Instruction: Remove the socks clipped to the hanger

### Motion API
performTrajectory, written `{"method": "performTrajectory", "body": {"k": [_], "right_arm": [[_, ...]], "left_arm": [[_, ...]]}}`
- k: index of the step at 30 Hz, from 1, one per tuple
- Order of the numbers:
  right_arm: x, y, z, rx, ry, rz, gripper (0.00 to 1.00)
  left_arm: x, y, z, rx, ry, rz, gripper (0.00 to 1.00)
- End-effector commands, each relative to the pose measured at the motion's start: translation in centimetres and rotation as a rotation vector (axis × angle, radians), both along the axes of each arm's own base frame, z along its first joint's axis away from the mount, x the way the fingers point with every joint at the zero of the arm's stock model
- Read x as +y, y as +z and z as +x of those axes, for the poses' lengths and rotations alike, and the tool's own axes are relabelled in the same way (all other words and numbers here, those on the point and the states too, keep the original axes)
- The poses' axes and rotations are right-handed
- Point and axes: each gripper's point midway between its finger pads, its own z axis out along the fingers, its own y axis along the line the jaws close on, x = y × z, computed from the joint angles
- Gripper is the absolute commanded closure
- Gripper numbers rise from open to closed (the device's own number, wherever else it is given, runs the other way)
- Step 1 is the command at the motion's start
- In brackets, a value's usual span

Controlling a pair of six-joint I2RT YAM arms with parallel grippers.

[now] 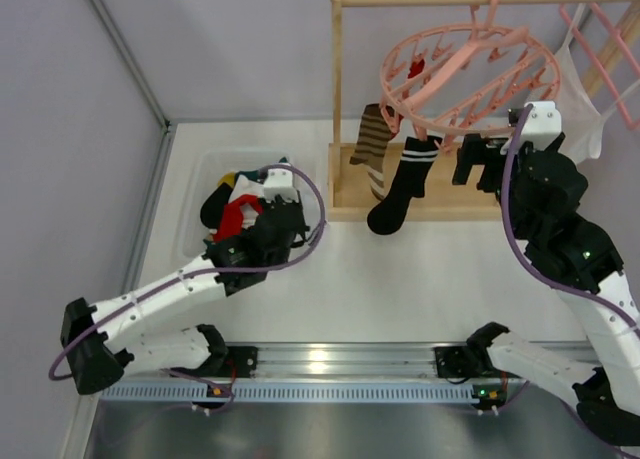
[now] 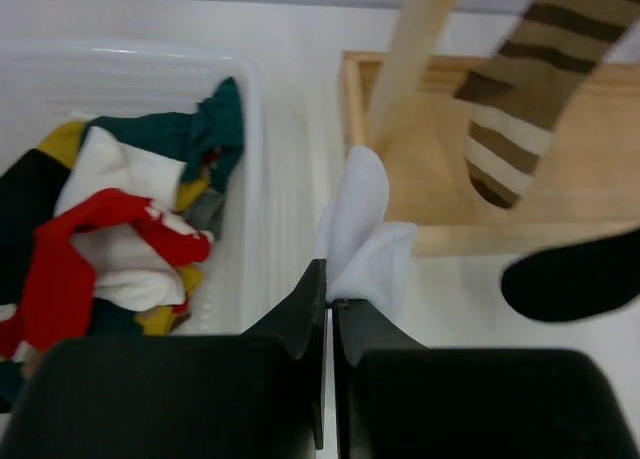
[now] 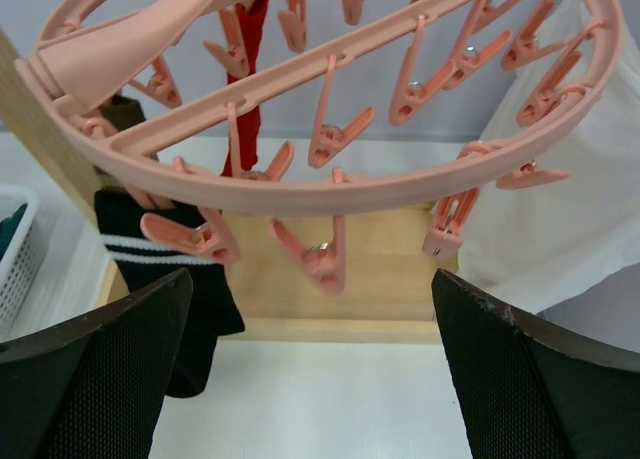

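The round pink hanger [image 1: 470,74] hangs by its hook from the wooden stand's top bar. A brown striped sock [image 1: 372,144], a black sock with white stripes [image 1: 405,184] and a red sock [image 1: 416,69] are clipped to it. My left gripper [image 1: 283,194] is shut on a white sock [image 2: 365,229], held beside the white basket's right rim; its jaws [image 2: 330,289] pinch the fabric. My right gripper [image 1: 478,164] is open and empty just below the ring's near edge [image 3: 330,189], its gap [image 3: 315,369] under empty clips. The red sock [image 3: 245,69] and black sock [image 3: 160,269] hang to its left.
A white basket [image 1: 195,194] at the left holds several loose socks [image 2: 90,249]. The wooden stand's post [image 1: 337,89] and base [image 1: 440,194] lie behind the hanging socks. A large white cloth [image 3: 560,209] and a straight-barred pink rack [image 1: 605,39] hang at the right.
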Motion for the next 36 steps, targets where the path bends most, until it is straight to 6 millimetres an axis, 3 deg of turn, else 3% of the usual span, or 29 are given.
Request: {"method": "performTrajectory", "body": {"k": [1,2,4,5,10,11,12,14,15,17,18,19,21,25,27,28,29,30,31,32,36], "right_arm": [[1.2,-0.7,-1.0,0.042,0.104,0.013,0.01],[1.3,-1.0,-1.2,0.047,0.114,0.016,0.00],[1.4,-0.9,-1.7,0.036,0.131,0.034,0.01],[1.5,-1.1,-1.8,0.039,0.139,0.035,0.01],[1.7,-1.2,-2.3,0.036,0.168,0.041,0.01],[1.7,-1.3,-2.4,0.039,0.168,0.040,0.01],[1.6,-1.4,-2.5,0.039,0.168,0.038,0.01],[1.5,-1.5,-2.5,0.036,0.166,0.041,0.01],[1.5,-1.6,-2.6,0.036,0.165,0.041,0.01],[1.4,-2.2,-2.4,0.038,0.152,0.044,0.01],[1.4,-2.5,-2.3,0.045,0.148,0.043,0.01],[1.5,-3.0,-2.3,0.056,0.147,0.041,0.01],[1.6,-3.5,-2.2,0.066,0.149,0.042,0.00],[1.9,-5.0,-2.7,0.079,0.171,0.067,0.01],[1.9,-4.7,-3.5,0.046,0.192,0.102,0.01],[2.4,-5.4,-3.7,0.055,0.220,0.116,0.00],[2.4,-5.2,-4.3,0.034,0.237,0.133,0.00],[2.8,-5.1,-4.6,0.024,0.264,0.148,0.00],[3.0,-5.4,-4.7,0.029,0.276,0.159,0.01],[3.0,-5.1,-5.3,0.013,0.290,0.169,0.00],[3.8,-4.6,-6.5,-0.014,0.368,0.194,0.01]], "left_arm": [[3.3,1.4,0.8,0.026,0.064,-0.038,1.00],[5.1,1.9,1.9,0.035,0.122,-0.034,1.00],[6.5,3.0,3.3,0.045,0.161,-0.058,1.00],[7.8,2.2,4.8,0.089,0.179,-0.077,1.00],[12.6,3.2,10.4,0.126,0.277,-0.154,1.00],[14.4,3.2,11.5,0.130,0.319,-0.160,1.00],[14.5,1.7,12.9,0.174,0.316,-0.152,1.00],[15.3,1.8,14.6,0.180,0.326,-0.166,1.00],[15.4,1.2,15.1,0.198,0.327,-0.168,0.93],[15.4,-0.2,15.9,0.228,0.344,-0.172,0.64],[15.4,-0.6,16.0,0.237,0.351,-0.176,0.27],[15.4,-1.4,15.9,0.254,0.363,-0.193,0.14],[15.2,-1.8,15.5,0.264,0.363,-0.212,0.02],[13.4,-2.4,13.8,0.287,0.309,-0.262,0.02],[11.8,-1.3,13.0,0.247,0.261,-0.269,0.02],[9.4,-1.9,12.0,0.248,0.193,-0.241,0.02],[8.2,-0.6,11.7,0.197,0.157,-0.248,0.02],[6.5,-0.8,11.0,0.185,0.105,-0.240,0.02],[3.2,-0.3,9.7,0.163,-0.003,-0.218,0.02],[1.3,0.0,8.9,0.147,-0.079,-0.220,0.02],[-6.8,3.0,4.9,-0.118,-0.467,-0.239,0.02]]}}
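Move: Ahead and to the left of the left hand, which already holds the white sock, lies the sock basket: its middle about 9 cm ahead, 21 cm left and 20 cm below. The black sock hangs some 12 cm ahead and 21 cm right of that hand, slightly higher; the brown striped sock about 20 cm ahead, 16 cm right. From the open right hand the black sock is roughly 11 cm ahead, 10 cm left, 10 cm lower; empty clips are 8 cm straight ahead, level. Swinging the white sock left and forward about 23 cm, the left hand turns counter-clockwise to the basket's far right part, opens wide and lets go, then sweeps back right some 19 cm and back 9 cm, turning clockwise towards the black sock. Meanwhile the open right hand sinks 7 cm and draws back 6 cm from the hanger. ##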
